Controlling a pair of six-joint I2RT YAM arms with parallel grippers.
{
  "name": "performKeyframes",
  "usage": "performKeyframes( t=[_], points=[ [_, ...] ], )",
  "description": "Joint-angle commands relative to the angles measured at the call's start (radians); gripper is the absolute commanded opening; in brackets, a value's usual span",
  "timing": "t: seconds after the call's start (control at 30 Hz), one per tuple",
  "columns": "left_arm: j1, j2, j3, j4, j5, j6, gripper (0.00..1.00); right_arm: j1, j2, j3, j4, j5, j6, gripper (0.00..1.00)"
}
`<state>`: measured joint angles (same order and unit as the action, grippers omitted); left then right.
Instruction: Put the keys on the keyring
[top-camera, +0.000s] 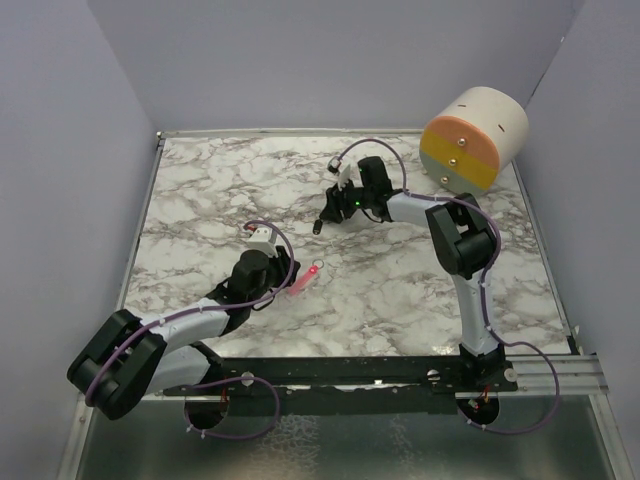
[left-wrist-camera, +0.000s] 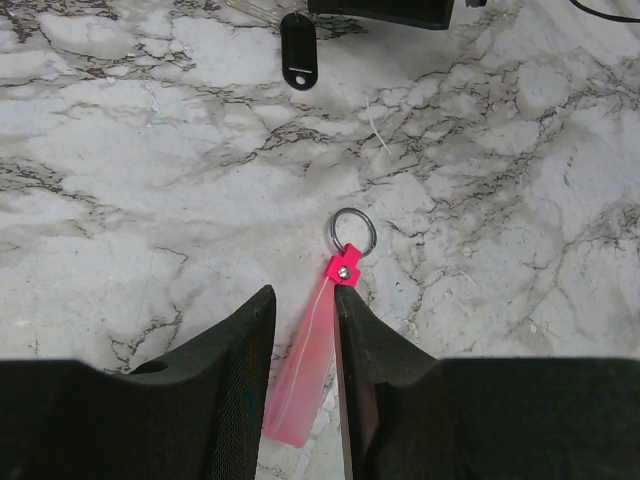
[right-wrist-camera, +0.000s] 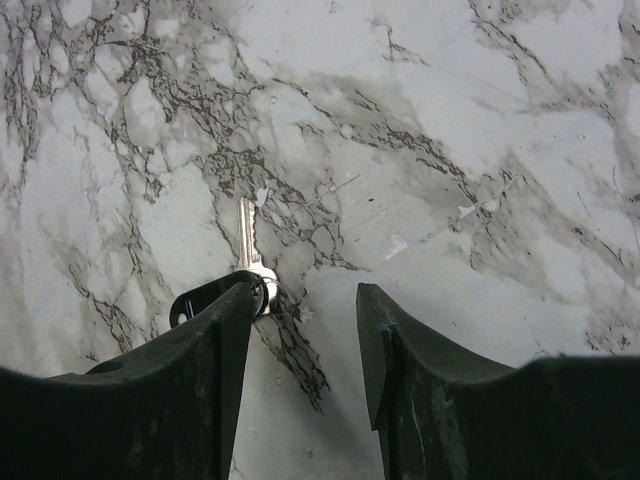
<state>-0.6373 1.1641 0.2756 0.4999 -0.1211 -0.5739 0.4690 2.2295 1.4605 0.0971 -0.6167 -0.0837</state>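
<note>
The keyring is a pink strip (left-wrist-camera: 305, 370) with a small metal ring (left-wrist-camera: 353, 230) at its far end. My left gripper (left-wrist-camera: 304, 292) is part open above the strip, and the ring sticks out past the fingertips. From above, the keyring (top-camera: 305, 281) points up and right from the left gripper (top-camera: 287, 287). The key (right-wrist-camera: 246, 235) lies on the marble with its silvery shaft pointing away, and its black head (right-wrist-camera: 195, 300) is partly hidden under the left fingertip of my right gripper (right-wrist-camera: 305, 295). That gripper is open, with only bare table between its fingers. The key (top-camera: 318, 226) lies beside the right gripper (top-camera: 332, 213).
A cream cylinder with an orange and yellow face (top-camera: 475, 138) rests at the back right corner. Grey walls enclose the marble table (top-camera: 420, 290). The key's black head (left-wrist-camera: 298, 50) and part of the right gripper (left-wrist-camera: 380, 10) show at the top of the left wrist view.
</note>
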Motion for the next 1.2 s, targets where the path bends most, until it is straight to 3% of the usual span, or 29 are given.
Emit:
performKeyframes(
  t=[0.0, 0.33, 0.87, 1.17],
  points=[
    [-0.005, 0.006, -0.011, 0.029, 0.008, -0.004, 0.32, -0.004, 0.024, 0.025, -0.008, -0.054, -0.001, 0.46],
    [-0.005, 0.011, -0.011, 0.03, 0.006, -0.003, 0.32, -0.005, 0.034, 0.013, 0.001, -0.086, 0.0, 0.37],
    [-0.006, 0.024, -0.008, 0.032, 0.004, 0.0, 0.32, -0.006, 0.061, 0.026, 0.005, -0.123, 0.002, 0.33],
    [-0.006, 0.033, -0.003, 0.034, 0.004, 0.001, 0.32, -0.006, 0.063, 0.023, 0.02, -0.133, 0.005, 0.21]
  ],
)
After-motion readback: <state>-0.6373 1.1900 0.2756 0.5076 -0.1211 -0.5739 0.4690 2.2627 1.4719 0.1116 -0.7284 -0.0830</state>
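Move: The keys lie on the table just off the right fingertips: the key head about 1 cm back towards the base, 1 cm left and 2 cm below. Their black fob reaches to about 3 cm back and 2 cm left of that hand. The keyring, on its pink tag, is some 12 cm back and 2 cm left. From the left hand, the keys are roughly 16 cm ahead, 5 cm right and 7 cm down. The key head is brought between the right fingertips: low over the marble, the right hand eases back and a little left, about 1.5 cm in all. The wrist turns some 5 degrees counter-clockwise as the fingers close to about half their earlier gap, one on each side of the key head; whether they touch it can't be seen. ##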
